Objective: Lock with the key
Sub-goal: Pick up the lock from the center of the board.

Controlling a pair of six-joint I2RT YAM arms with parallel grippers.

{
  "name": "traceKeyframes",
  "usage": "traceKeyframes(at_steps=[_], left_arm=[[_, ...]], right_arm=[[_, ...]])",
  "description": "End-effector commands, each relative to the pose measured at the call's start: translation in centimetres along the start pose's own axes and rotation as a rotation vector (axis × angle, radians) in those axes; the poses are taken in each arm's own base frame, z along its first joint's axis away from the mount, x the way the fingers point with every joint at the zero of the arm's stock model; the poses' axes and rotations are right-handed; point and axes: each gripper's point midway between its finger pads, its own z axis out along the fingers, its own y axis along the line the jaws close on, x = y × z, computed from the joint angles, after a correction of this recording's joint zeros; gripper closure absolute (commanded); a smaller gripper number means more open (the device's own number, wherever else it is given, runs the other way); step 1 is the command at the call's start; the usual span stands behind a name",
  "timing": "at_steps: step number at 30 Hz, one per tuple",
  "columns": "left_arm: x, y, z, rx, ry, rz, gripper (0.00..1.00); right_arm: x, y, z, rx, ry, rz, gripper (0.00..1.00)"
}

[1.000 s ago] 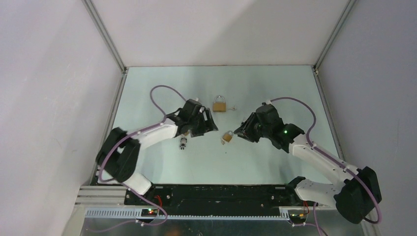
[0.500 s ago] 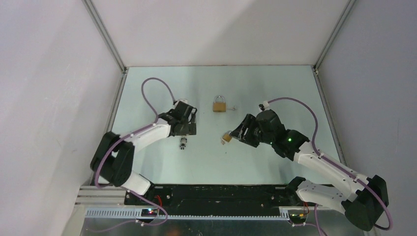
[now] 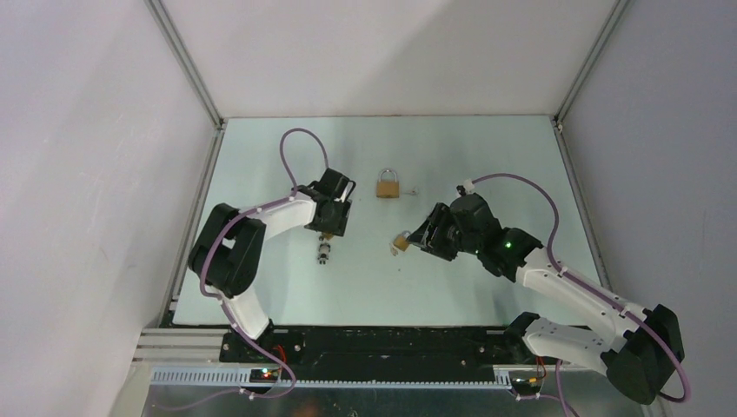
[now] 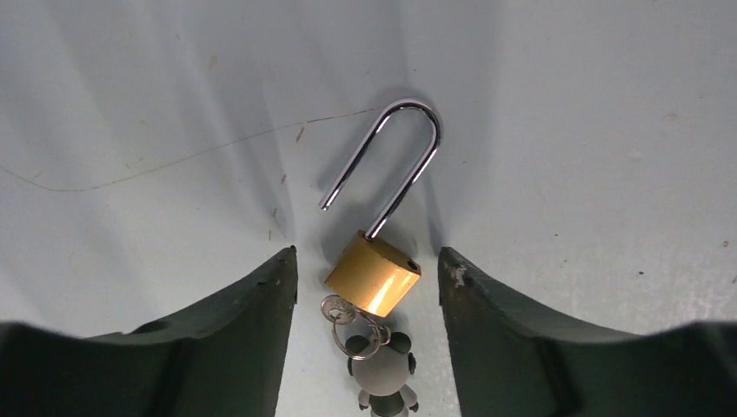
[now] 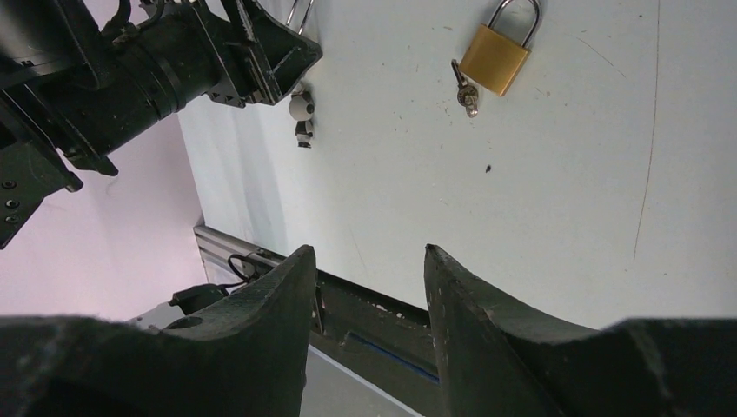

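Observation:
A brass padlock (image 4: 374,274) with its shackle (image 4: 407,146) swung open lies on the table between the fingers of my open left gripper (image 4: 367,261). Its key (image 4: 341,311) sits in the body's bottom, with a ring and a small grey bear charm (image 4: 382,372). In the top view the left gripper (image 3: 331,217) hides most of that lock; only the charm (image 3: 323,253) and a bit of the brass body show. My right gripper (image 3: 421,237) is open and empty, just right of a second brass padlock (image 3: 402,241). That lock (image 5: 494,58) is closed, with a key (image 5: 466,92) beside it.
A third brass padlock (image 3: 388,185), closed, lies at the back centre of the pale table (image 3: 487,156). The black rail (image 3: 382,343) runs along the near edge. White walls stand on the left, back and right.
My left gripper has drawn back to the left and now sits over the open padlock; its elbow swung inward. My right gripper stayed almost still beside the second padlock.

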Motion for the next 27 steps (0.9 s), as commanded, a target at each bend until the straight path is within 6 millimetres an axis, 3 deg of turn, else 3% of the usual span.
traceKeyframes(at_steps=[1, 3, 5, 9, 17, 27], left_arm=[[1.9, -0.2, 1.2, 0.030, 0.081, 0.033, 0.40], [2.0, -0.5, 1.3, 0.043, 0.087, 0.030, 0.48], [2.2, -0.9, 1.1, 0.067, 0.091, 0.020, 0.50], [2.6, -1.3, 0.4, 0.097, 0.092, -0.011, 0.41], [2.7, -2.4, -0.2, 0.150, 0.108, -0.044, 0.41], [3.7, -2.4, 0.1, 0.147, 0.148, -0.041, 0.64]], right_arm=[[-0.3, -0.1, 0.5, 0.013, -0.016, 0.021, 0.48], [-0.1, -0.2, 1.0, 0.019, -0.003, 0.025, 0.49], [0.1, -0.2, 1.4, 0.017, 0.014, 0.033, 0.51], [0.6, -0.1, 1.8, 0.018, 0.035, 0.046, 0.51], [0.5, -0.3, 2.0, 0.021, 0.040, 0.042, 0.51], [-1.2, 0.1, 2.7, -0.027, 0.036, 0.056, 0.52]])
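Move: The small open brass lock has its body almost between the left fingertips, about 1 cm back of the hand point and 1 cm below it, shackle leaning forward and to the right. Its grey bear charm trails some 5 cm behind the hand and 1 cm to its left. On the board, the big padlock stands roughly 10 cm ahead and 14 cm to the right, the keyed padlock 3 cm back and 17 cm right. From the right hand the small lock lies about 19 cm left, 9 cm ahead and 16 cm below. The small lock's body gets nudged to the right and squared up as the left hand shifts about 1.5 cm right, then 1 cm back, rolling slightly. Its fingers narrow, ease open a little, then close again until both tips meet the body's sides. The empty right hand sinks about 2 cm, then eases forward. ##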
